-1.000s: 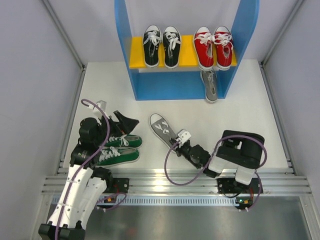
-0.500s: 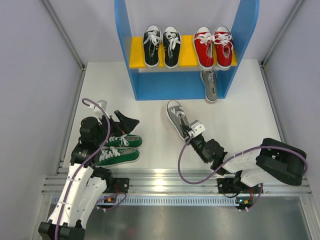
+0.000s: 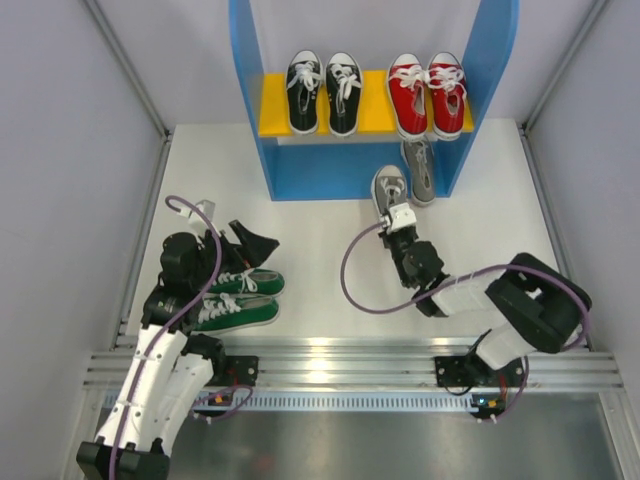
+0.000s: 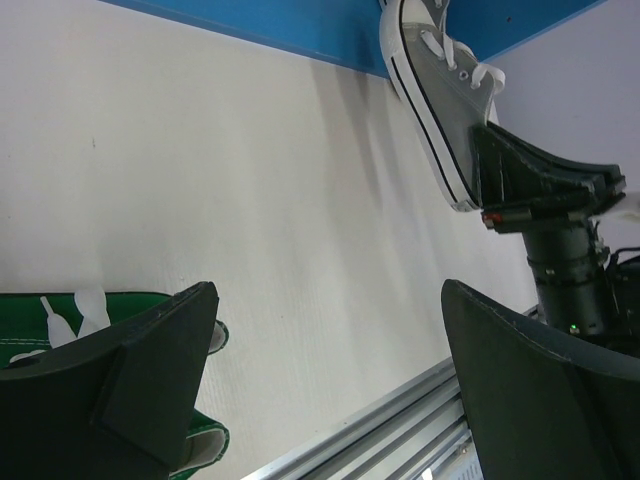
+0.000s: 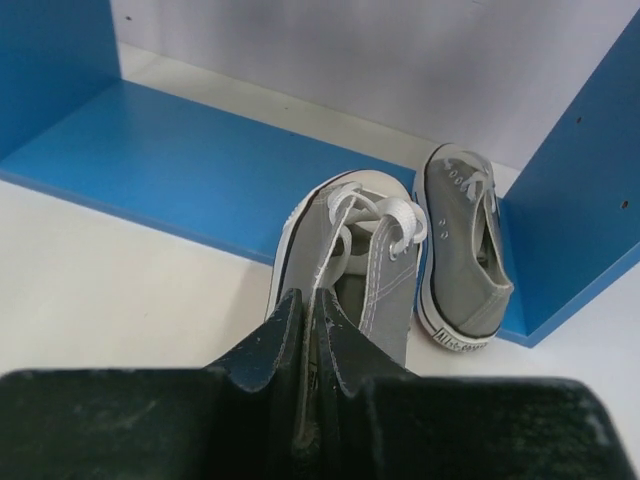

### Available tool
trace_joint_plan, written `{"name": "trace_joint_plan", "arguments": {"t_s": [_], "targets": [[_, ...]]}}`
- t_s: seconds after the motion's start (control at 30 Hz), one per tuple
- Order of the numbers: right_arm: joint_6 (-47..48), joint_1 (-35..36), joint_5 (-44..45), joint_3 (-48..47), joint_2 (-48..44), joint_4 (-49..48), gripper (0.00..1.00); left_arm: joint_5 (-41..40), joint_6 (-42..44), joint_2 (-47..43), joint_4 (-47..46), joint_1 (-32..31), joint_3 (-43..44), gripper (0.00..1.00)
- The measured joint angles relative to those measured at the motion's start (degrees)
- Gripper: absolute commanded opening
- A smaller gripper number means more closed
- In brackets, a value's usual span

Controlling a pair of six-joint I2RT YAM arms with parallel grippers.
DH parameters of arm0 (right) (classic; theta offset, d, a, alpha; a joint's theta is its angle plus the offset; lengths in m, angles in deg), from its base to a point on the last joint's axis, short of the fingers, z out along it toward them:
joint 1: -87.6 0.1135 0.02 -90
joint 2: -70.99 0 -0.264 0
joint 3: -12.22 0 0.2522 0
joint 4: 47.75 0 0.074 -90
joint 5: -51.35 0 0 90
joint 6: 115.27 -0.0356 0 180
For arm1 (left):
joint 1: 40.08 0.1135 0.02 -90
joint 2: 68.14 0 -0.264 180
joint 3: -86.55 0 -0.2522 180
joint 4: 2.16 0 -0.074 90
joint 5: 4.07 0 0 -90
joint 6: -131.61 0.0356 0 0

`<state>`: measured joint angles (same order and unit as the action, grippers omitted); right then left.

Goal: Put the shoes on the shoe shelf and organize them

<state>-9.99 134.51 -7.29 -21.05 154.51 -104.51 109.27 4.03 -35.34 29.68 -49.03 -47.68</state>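
Note:
My right gripper (image 5: pixel 318 322) is shut on the side wall of a grey shoe (image 5: pixel 368 262), its toe at the front edge of the shoe shelf's blue base (image 5: pixel 170 150). From above, that gripper (image 3: pixel 397 214) and the held grey shoe (image 3: pixel 386 186) sit just left of a second grey shoe (image 3: pixel 421 170), which lies on the base by the right panel. A black pair (image 3: pixel 322 92) and a red pair (image 3: pixel 428 92) stand on the yellow board (image 3: pixel 274 110). My left gripper (image 3: pixel 246 246) hangs open over the green pair (image 3: pixel 240 297), holding nothing.
The shelf's tall blue side panels (image 3: pixel 250 90) flank the opening. Grey walls enclose the table on both sides. A metal rail (image 3: pixel 330 362) runs along the near edge. In the left wrist view the right arm (image 4: pixel 560 220) and the green shoes (image 4: pixel 60 320) show.
The right arm has carried the grey shoe from the table's middle up and to the right, to the shelf base beside the other grey shoe. The left arm has stayed put.

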Motion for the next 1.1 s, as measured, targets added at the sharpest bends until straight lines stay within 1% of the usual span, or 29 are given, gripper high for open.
{"name": "trace_joint_plan", "arguments": {"t_s": [0.13, 0.27, 0.47, 0.8, 1.1], "targets": [[-0.7, -5.2, -2.6, -7.0, 7.5, 0.3, 0.0, 0.2, 0.0, 0.0, 0.0, 0.0, 0.0, 0.99], [-1.9, -9.6, -6.4, -12.5, 13.1, 0.3, 0.0, 0.2, 0.0, -0.5, 0.0, 0.0, 0.0, 0.99], [-3.1, -13.7, -10.9, -18.0, 19.1, 0.4, 0.0, 0.2, 0.0, -1.2, 0.0, 0.0, 0.0, 0.99], [-4.0, -16.4, -15.8, -27.3, 28.1, 0.8, 0.0, 0.2, 0.0, -1.2, 0.0, 0.0, 0.0, 0.99], [-4.4, -18.0, -16.3, -32.1, 31.8, 1.6, 0.0, 0.2, 0.0, -0.8, 0.0, 0.0, 0.0, 0.99]]}}
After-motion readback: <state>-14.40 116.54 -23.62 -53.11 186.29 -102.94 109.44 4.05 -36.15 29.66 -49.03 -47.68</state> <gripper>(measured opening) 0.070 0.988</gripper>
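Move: The right hand holds the second grey shoe by its heel end; its free place on the blue lower tier lies about 22 cm ahead, 1 cm left and 6 cm below. The placed grey shoe stands some 19 cm ahead and 10 cm right; the yellow upper tier's middle is roughly 22 cm ahead, 8 cm left and 8 cm above. From the idle left hand that free place is about 26 cm ahead, 35 cm right and 12 cm lower. Right hand, still pinching the grey shoe's heel, carries it some 17 cm forward into the lower tier. ##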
